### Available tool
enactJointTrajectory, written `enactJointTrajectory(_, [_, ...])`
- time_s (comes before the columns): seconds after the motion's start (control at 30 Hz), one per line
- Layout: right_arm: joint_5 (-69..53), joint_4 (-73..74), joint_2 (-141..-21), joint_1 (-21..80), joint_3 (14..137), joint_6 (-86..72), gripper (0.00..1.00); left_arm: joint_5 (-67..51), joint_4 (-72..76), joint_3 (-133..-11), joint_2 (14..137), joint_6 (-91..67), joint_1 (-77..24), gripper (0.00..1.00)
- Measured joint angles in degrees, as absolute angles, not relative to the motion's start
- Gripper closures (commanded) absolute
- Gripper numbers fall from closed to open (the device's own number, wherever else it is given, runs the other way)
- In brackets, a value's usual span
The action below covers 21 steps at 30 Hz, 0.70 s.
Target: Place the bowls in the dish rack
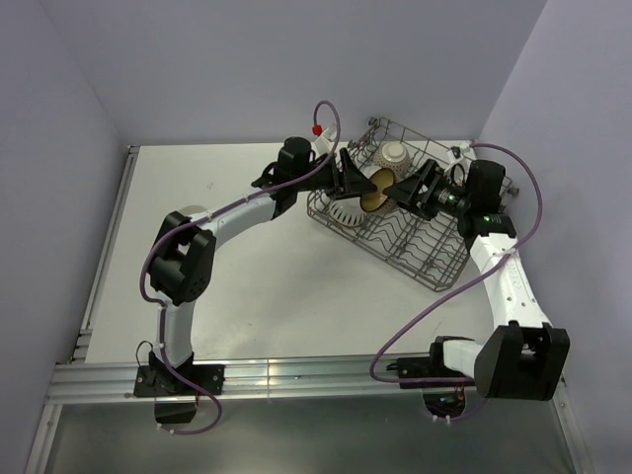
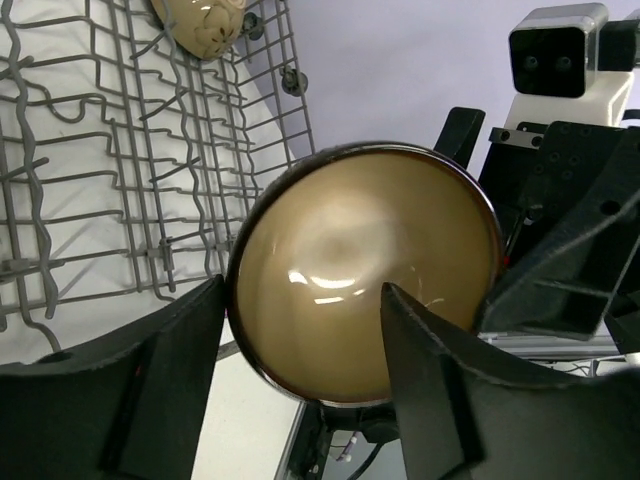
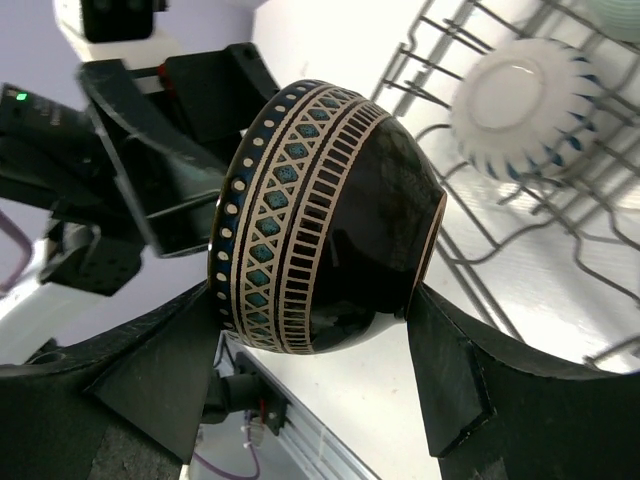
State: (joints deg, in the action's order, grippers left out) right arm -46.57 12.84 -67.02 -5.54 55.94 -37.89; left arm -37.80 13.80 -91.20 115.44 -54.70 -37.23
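Note:
A brown bowl with a tan inside (image 1: 375,190) hangs on its side over the grey wire dish rack (image 1: 425,252), between my two grippers. My right gripper (image 3: 312,300) is shut on this bowl (image 3: 320,210), one finger at the patterned rim and the other at the dark base. From the other side my left gripper (image 2: 300,300) stands open around the rim: one finger is just outside it, the other in front of the tan inside (image 2: 350,230). In the top view the left gripper (image 1: 354,178) and right gripper (image 1: 403,188) face each other across the bowl.
A cream patterned bowl (image 1: 395,153) sits in the rack's far end and shows in the left wrist view (image 2: 200,20). A white bowl with blue stripes (image 3: 525,100) lies in the rack near its left side (image 1: 342,210). Upright tines (image 2: 100,150) fill the rack.

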Motion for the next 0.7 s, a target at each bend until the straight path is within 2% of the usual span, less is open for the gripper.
enactJointTrajectory(0.07, [-46.3, 14.11, -67.31, -6.33, 55.96, -36.95, 1.0, -37.78, 13.06, -91.2, 115.44, -54.48, -37.26, 0.24])
enactJointTrajectory(0.13, [-46.35, 15.55, -67.42, -7.35, 55.96, -36.03, 1.0, -37.74, 12.71, -91.2, 115.44, -54.17, -37.23, 0.23])
enactJointTrajectory(0.2, [-46.35, 16.73, -67.57, -8.38, 56.01, -34.92, 1.0, -37.71, 12.29, -91.2, 115.44, -53.91, -37.23, 0.16])
enactJointTrajectory(0.3, [-46.35, 20.23, -68.29, -10.35, 57.04, -31.75, 1.0, -37.71, 11.35, -91.2, 115.42, -53.3, -37.23, 0.12])
enactJointTrajectory(0.37, [-46.22, 23.68, -69.43, -11.81, 58.81, -28.58, 1.0, -37.76, 10.87, -91.2, 115.42, -52.77, -37.21, 0.0])
enactJointTrajectory(0.7, [-42.7, 40.27, -74.06, -16.64, 66.92, -7.88, 1.0, -41.1, 5.82, -90.35, 112.71, -48.01, -36.95, 0.0])
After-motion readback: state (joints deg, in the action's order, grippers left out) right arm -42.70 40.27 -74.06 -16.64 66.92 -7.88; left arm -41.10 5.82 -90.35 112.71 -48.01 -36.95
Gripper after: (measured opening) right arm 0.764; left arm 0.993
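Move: The brown bowl is already held in the right gripper. The empty rack slots it seems bound for lie roughly 12 cm to this hand's right, 5 cm back and 17 cm below. Already racked, some 15 cm below the hand, are the mint bowl 4 cm ahead and 3 cm left, the white striped bowl 4 cm back and 9 cm left, and the patterned bowl 9 cm ahead and 2 cm right. From the left hand those slots lie about 19 cm right, 5 cm back and 17 cm below. The brown bowl, its outside still clasped between the right fingers, is carried about 8 cm to the right and some 4.5 cm down, away from the left gripper and over the open part of the rack, picking up speed as the fingers tip down roughly 20 degrees. The left fingers, already parted, spread fully, and that hand sinks slightly, then eases back and left a couple of centimetres. ##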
